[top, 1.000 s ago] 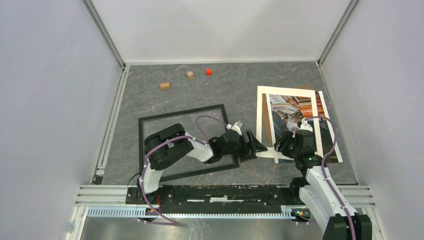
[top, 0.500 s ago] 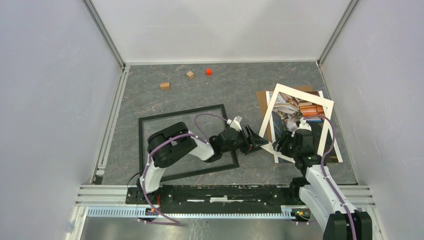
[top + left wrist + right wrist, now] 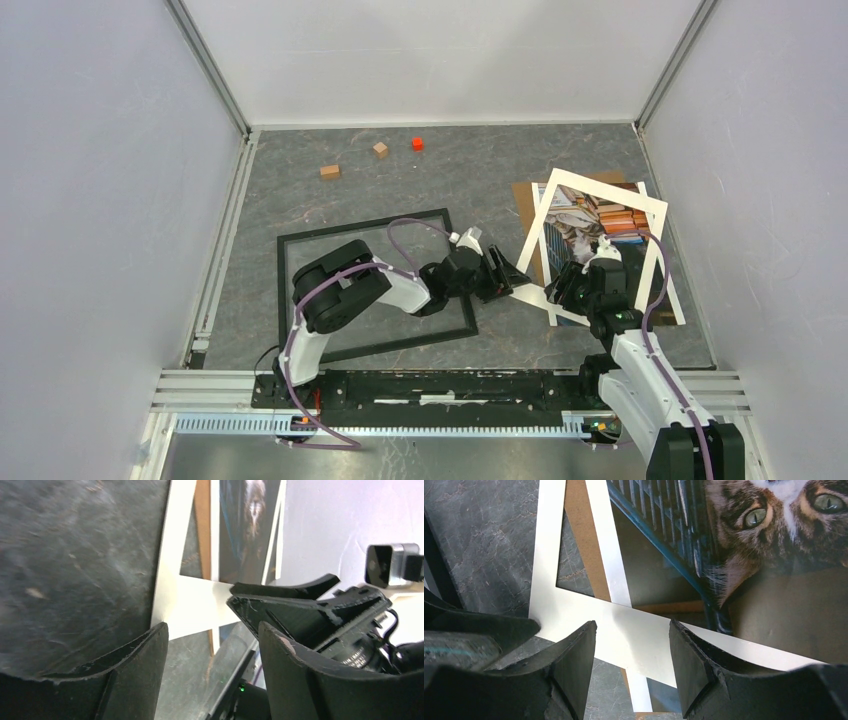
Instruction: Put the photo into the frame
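Note:
The black frame [image 3: 360, 224] lies flat at centre left, under my left arm. The photo [image 3: 590, 220], a cat beside books, lies at the right on a brown backing board [image 3: 522, 195]. A white mat [image 3: 605, 192] sits skewed over the photo. My left gripper [image 3: 515, 283] is open at the mat's near left corner, which sits just past its fingertips [image 3: 212, 630] with only table between them. My right gripper [image 3: 565, 290] is open over the mat's near strip [image 3: 633, 627]. The photo [image 3: 774, 540] shows beyond that strip.
Two small wooden blocks [image 3: 330, 171] [image 3: 381, 149] and a red block [image 3: 417, 143] lie near the back wall. White walls close in both sides and the back. A metal rail [image 3: 450, 385] runs along the near edge by the arm bases.
The white mat has swung clockwise, skewed off the photo and uncovering the backing board's corner. My left gripper has shifted slightly away from the bases and its fingers have narrowed. The right gripper has barely moved.

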Action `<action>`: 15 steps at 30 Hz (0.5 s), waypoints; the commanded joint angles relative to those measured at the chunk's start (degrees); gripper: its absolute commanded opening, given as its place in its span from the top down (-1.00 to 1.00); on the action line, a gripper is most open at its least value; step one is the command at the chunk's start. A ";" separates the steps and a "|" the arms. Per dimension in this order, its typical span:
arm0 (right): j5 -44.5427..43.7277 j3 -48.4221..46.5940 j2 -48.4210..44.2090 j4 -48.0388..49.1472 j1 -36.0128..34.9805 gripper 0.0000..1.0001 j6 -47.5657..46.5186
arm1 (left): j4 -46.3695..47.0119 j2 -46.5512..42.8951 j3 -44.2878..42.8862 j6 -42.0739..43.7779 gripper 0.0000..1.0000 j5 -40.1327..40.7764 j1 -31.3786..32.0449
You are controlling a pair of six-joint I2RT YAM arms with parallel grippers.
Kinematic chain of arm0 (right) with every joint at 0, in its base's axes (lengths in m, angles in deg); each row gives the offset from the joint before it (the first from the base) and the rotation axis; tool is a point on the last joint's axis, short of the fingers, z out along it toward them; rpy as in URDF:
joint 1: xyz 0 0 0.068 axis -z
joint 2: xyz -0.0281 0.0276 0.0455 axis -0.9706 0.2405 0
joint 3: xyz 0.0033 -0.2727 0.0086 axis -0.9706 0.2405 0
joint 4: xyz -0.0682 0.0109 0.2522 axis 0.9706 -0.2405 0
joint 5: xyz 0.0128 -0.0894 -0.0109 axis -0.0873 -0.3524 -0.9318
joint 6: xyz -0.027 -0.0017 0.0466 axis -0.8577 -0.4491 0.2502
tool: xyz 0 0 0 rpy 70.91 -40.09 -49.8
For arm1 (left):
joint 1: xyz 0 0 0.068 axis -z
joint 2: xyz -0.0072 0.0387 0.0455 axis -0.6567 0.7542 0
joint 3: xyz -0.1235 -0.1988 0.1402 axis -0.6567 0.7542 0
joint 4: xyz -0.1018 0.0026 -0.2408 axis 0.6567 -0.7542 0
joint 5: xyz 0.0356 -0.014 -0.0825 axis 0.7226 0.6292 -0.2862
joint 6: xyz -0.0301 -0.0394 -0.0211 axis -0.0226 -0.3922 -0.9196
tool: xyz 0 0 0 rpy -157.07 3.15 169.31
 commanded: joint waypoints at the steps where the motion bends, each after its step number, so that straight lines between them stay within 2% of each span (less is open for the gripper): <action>1: -1.05 0.93 1.10 -8.79 -0.28 -0.24 -0.99 | -8.69 -4.79 -1.08 7.97 -0.57 6.99 0.00; 5: -0.91 1.10 1.60 -7.90 -0.28 -0.25 -1.06 | -17.63 -7.42 -2.60 11.96 -0.79 10.58 0.30; 9: -0.68 1.10 2.77 -7.45 -0.34 -0.25 -1.28 | -18.62 -6.10 -3.15 11.60 -0.84 9.98 0.44; 13: -0.53 1.24 2.99 -7.16 -0.30 -0.25 -1.36 | -18.07 -2.70 -5.21 8.53 -0.84 4.22 0.44; 15: -0.35 1.18 2.96 -7.16 -0.28 -0.25 -1.41 | -14.32 -1.21 -4.84 5.29 -0.82 -0.36 0.34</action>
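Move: The white mat's near-left corner lies just beneath the left hand, about 2 cm to its left, 2 cm back and 4 cm below. The cat photo's middle is roughly 19 cm to the hand's right and 6 cm ahead; the black frame's right bar stands level with it, some 12 cm to the left. From the right hand, the corner is about 9 cm left and 1 cm ahead. The left hand shifts about 2 cm left and slightly forward, opening wider and rolling some 10 degrees left-side-up. ##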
